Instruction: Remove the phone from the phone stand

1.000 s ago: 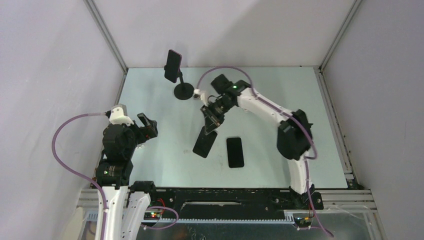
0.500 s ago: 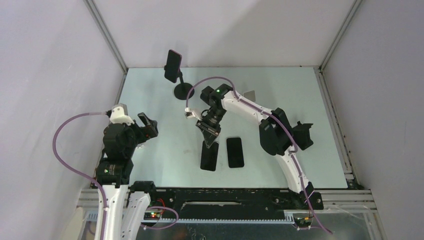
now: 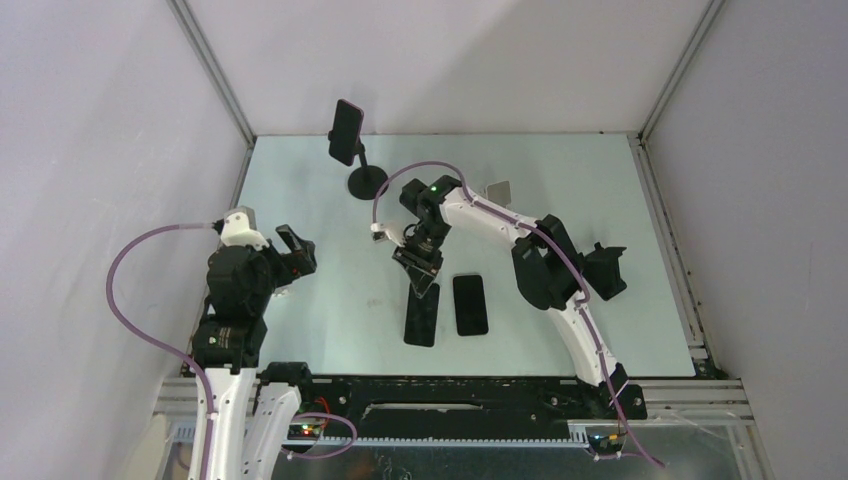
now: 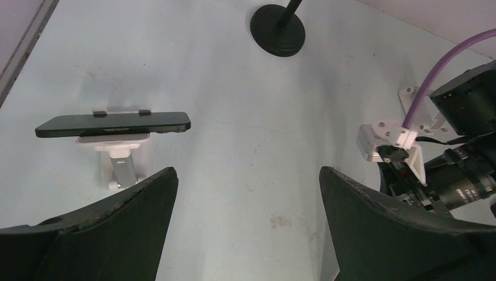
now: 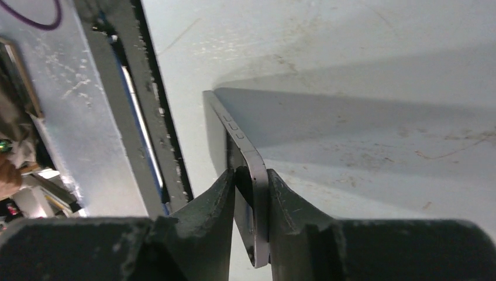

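Observation:
A black phone (image 3: 421,318) slants down to the table, parallel to a second black phone (image 3: 470,304) on its right. My right gripper (image 3: 424,268) is at its far end. In the right wrist view the phone's thin edge (image 5: 234,129) runs between the fingers of the right gripper (image 5: 251,175), which are opening. A small empty pale phone stand (image 3: 497,190) sits behind the right arm. My left gripper (image 3: 297,250) hovers open at the left with nothing in it; its fingers (image 4: 134,205) are spread wide over bare table.
Another phone (image 3: 345,132) is clamped on a tall black stand whose round base (image 3: 367,182) is at the back. The left wrist view shows one more phone (image 4: 112,124) resting on a white stand (image 4: 120,161). Walls enclose the table's left, back and right.
My right arm brought the phone down and toward the near edge, turning it until it is parallel beside the second phone. The left arm has not moved.

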`<action>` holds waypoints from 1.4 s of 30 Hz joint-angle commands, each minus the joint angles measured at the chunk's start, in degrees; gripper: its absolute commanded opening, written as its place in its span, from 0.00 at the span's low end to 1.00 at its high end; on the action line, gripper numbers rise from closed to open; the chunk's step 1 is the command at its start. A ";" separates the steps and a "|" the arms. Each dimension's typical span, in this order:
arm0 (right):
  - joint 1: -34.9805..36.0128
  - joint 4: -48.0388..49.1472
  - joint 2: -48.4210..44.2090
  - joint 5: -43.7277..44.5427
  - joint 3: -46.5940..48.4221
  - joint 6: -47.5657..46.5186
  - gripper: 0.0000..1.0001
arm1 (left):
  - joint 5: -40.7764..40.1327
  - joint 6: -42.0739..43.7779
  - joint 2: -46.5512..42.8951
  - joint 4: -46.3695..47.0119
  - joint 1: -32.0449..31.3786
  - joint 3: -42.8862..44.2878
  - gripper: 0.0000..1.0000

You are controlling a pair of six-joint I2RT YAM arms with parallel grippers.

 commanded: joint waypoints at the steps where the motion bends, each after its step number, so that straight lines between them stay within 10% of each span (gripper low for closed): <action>1: 0.40 5.39 -1.08 4.14 -2.24 0.40 0.31 | 0.40 0.68 0.19 1.54 -0.30 0.08 0.98; 42: -1.83 13.18 0.17 3.35 -9.66 1.96 0.64 | 0.40 0.66 -0.03 1.43 -0.30 0.09 0.98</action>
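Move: The phone I'm laying down hangs tilted from my right fingers by its far end; its middle is about 5 cm back from my right hand, straight in line and roughly 4 cm lower. The second phone lies flat some 10 cm to my right hand's right, 2 cm back and 7 cm below; the table's near edge is about 17 cm back. From my left hand, the held phone's middle is about 27 cm right, 3 cm back and 20 cm down. I lower my right hand about 5 cm towards the table, quickly for the first half and then easing, going forward some 2 cm on the way. Meanwhile my fingers go on opening wide around the phone's far end, letting it out of the pinch, and my wrist tips only about 5 degrees. ##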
